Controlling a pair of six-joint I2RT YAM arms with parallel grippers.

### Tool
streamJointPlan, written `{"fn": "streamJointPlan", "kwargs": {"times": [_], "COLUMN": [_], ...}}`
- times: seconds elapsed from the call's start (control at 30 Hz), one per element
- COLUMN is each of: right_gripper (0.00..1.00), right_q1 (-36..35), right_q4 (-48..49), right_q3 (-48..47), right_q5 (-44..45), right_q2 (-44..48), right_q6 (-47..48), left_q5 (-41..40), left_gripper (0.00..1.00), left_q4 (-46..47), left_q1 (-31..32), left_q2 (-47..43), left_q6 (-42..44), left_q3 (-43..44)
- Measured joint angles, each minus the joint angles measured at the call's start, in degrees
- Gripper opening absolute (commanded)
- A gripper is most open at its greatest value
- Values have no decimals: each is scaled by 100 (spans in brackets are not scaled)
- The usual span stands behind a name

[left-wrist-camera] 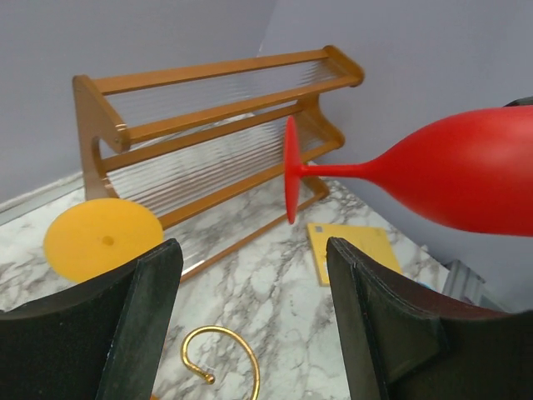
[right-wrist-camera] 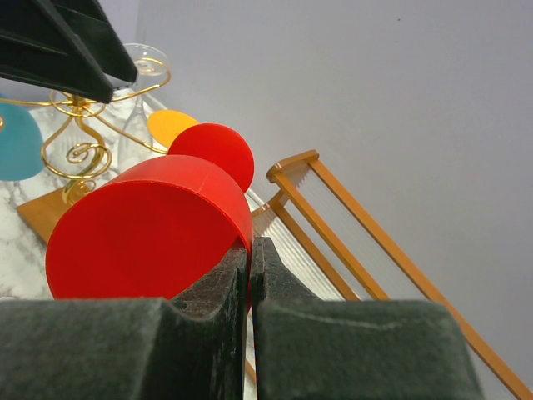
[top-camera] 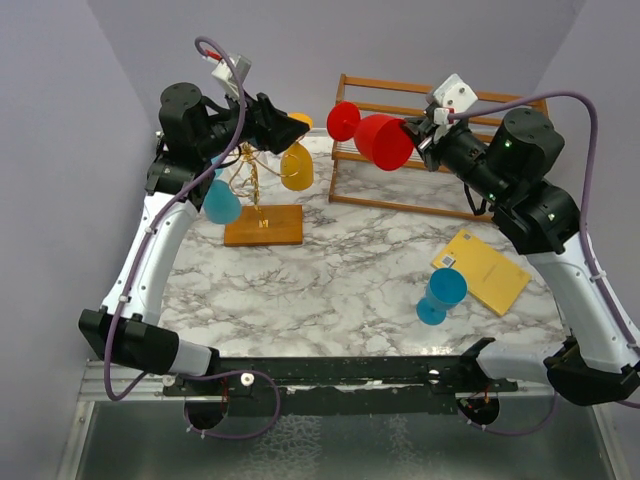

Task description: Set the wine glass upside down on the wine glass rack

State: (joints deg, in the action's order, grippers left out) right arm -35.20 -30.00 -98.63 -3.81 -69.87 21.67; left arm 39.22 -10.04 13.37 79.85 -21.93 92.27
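Observation:
A red wine glass (top-camera: pixel 385 140) lies on its side in the air in front of the slatted shelf, foot pointing left. My right gripper (top-camera: pixel 418 135) is shut on the rim of its bowl (right-wrist-camera: pixel 150 229), one finger inside and one outside. The wine glass rack (top-camera: pixel 250 175), gold wire on a wooden base (top-camera: pixel 264 225), stands at the back left. An orange glass (top-camera: pixel 297 168) and a teal glass (top-camera: pixel 222 202) hang on it upside down. My left gripper (top-camera: pixel 300 125) hovers open above the rack's right side. Nothing sits between its fingers (left-wrist-camera: pixel 150 292); a gold curl (left-wrist-camera: pixel 225 350) shows below.
A brown slatted shelf rack (top-camera: pixel 440 110) stands at the back right. A yellow notepad (top-camera: pixel 485 268) lies at the right, with a teal glass (top-camera: pixel 440 295) standing upright beside it. Purple walls close in the back and sides.

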Motion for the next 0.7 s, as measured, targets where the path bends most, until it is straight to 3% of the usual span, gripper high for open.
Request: {"fn": "streamJointPlan", "kwargs": {"times": [0.17, 0.7], "right_gripper": [1, 1], "right_q1": [0, 0], "right_q4": [-46, -302], "right_q3": [-4, -85], "right_q5": [-254, -721], "right_q2": [-79, -109], "right_q6": [-101, -192], "left_q5": [262, 343], "left_gripper": [66, 30], "left_q4": [420, 520], "left_q1": [120, 566], "left_q2": [170, 597], "left_q6": [-527, -907], "left_q3": [-50, -74]}}
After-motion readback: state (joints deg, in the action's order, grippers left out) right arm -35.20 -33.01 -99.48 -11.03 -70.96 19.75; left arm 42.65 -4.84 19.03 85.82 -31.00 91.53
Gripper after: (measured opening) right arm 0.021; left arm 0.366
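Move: About 8 cm to the left hand's right, some 2 cm ahead and nearly level, is the foot of the red wine glass, whose rim the right fingers already pinch. That foot lies roughly 12 cm left, 6 cm ahead and 3 cm below the right hand. The hung yellow wine glass stands some 9 cm ahead of the left hand, neither left nor right, 12 cm below; the gold rack's middle is about 9 cm left, 3 cm ahead and 15 cm below. Reaching about 5 cm to the right and then sinking some 2.5 cm, the left hand brings its fingertips in around the red wine glass's foot, its open fingers narrowing to about half their starting gap. The right hand keeps its pinch on the rim and offers the foot to it, easing about 2 cm left, slightly down and back, with a small counter-clockwise turn. ##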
